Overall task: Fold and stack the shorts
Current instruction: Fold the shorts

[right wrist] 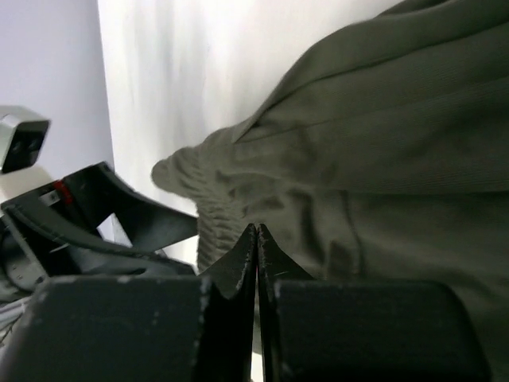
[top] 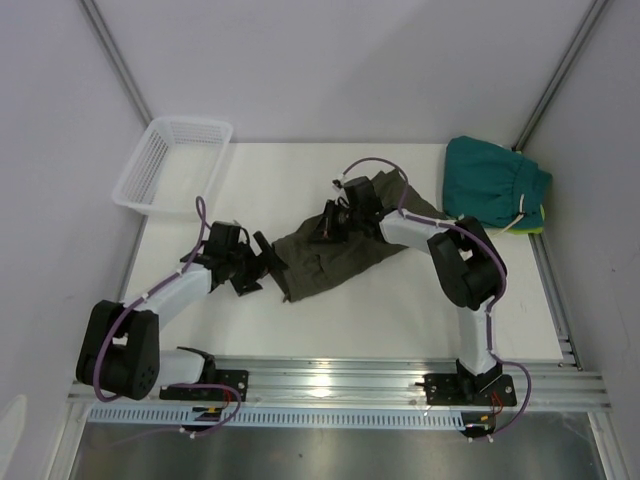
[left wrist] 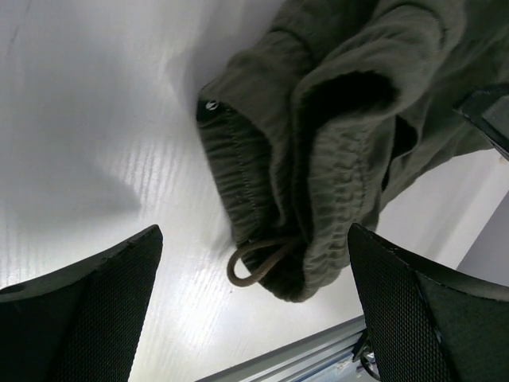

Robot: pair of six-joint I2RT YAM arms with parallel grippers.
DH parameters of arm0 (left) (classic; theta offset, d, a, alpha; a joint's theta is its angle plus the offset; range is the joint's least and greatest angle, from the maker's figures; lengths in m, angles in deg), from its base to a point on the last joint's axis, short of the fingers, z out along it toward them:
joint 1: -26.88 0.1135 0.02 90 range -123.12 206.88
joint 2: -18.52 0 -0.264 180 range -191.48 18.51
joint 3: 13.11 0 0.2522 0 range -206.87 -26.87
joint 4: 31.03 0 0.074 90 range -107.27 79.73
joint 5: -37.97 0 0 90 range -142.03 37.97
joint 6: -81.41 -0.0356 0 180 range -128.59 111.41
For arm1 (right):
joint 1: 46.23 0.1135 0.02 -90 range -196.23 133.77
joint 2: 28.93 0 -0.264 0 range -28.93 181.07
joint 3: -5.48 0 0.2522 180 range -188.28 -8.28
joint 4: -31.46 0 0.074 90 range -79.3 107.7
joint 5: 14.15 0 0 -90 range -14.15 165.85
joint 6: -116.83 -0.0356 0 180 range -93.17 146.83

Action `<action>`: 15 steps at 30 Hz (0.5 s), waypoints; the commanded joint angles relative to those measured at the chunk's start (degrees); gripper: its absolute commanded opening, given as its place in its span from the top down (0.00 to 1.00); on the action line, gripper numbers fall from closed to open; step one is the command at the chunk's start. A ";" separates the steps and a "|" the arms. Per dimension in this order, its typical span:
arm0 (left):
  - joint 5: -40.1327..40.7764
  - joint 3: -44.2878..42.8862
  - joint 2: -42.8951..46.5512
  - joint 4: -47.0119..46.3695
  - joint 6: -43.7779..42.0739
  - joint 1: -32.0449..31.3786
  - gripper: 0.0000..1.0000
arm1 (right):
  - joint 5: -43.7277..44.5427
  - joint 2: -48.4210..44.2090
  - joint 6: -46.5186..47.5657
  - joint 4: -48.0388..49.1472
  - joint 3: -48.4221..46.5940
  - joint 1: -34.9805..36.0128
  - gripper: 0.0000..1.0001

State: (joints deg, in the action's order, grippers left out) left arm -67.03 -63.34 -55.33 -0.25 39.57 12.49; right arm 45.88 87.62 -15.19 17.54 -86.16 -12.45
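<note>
The olive-green shorts [top: 345, 258] lie crumpled across the middle of the table. My right gripper [top: 328, 224] sits on their upper left part. In the right wrist view its jaws [right wrist: 257, 232] are shut, tips pressed into the olive cloth [right wrist: 382, 143] beside the ribbed waistband. My left gripper [top: 258, 268] stands open just left of the shorts' waist end. The left wrist view shows its fingers [left wrist: 95, 302] wide apart with the waistband [left wrist: 334, 159] and drawstring loop [left wrist: 253, 264] between and beyond them, untouched. A folded teal pair [top: 490, 182] rests at the far right corner.
A white plastic basket [top: 175, 165] stands at the back left corner. Something yellow-green [top: 536, 224] peeks from under the teal pair. The metal rail [top: 340, 385] runs along the near table edge, close to the shorts' waistband in the left wrist view.
</note>
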 commanded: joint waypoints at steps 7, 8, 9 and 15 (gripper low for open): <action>-2.29 5.79 1.33 -12.69 2.11 0.07 0.01 | -6.49 -2.73 -3.68 7.10 2.83 4.10 1.00; -2.31 6.06 1.59 -14.71 2.11 0.07 0.01 | -6.93 -2.65 -4.03 7.19 2.92 4.36 1.00; -2.31 6.75 2.03 -15.34 2.20 0.15 0.01 | -7.81 -2.30 -5.08 7.98 3.09 4.71 1.00; -3.01 7.11 0.46 -18.40 1.85 0.24 0.01 | -7.21 0.34 -4.05 4.76 4.06 6.82 1.00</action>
State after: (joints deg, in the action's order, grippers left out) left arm -68.65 -56.63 -55.18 -12.62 40.97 12.49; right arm 39.36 87.64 -19.73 23.09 -82.23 -6.74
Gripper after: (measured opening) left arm 0.993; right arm 0.003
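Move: The end of the shorts with the waistband lies about 10 cm to the left of the shut right hand, 8 cm back and roughly 4 cm below. The shorts' near corner with the drawstring is 8 cm to its left and 15 cm back, and their far end is 20 cm to its right and 16 cm farther out. For the open left hand the same waistband is close by: 3 cm to the right, 1 cm ahead, 4 cm below. Back and to the left, at a nearly constant height, the right hand travels about 7 cm low over the shorts towards the waistband and the left gripper, its fingers still shut, turning slightly counter-clockwise; whether the tips brush the cloth can't be made out. The left hand sinks a bit over 1 cm beside the waistband, fingers still wide open, without closing on anything. ##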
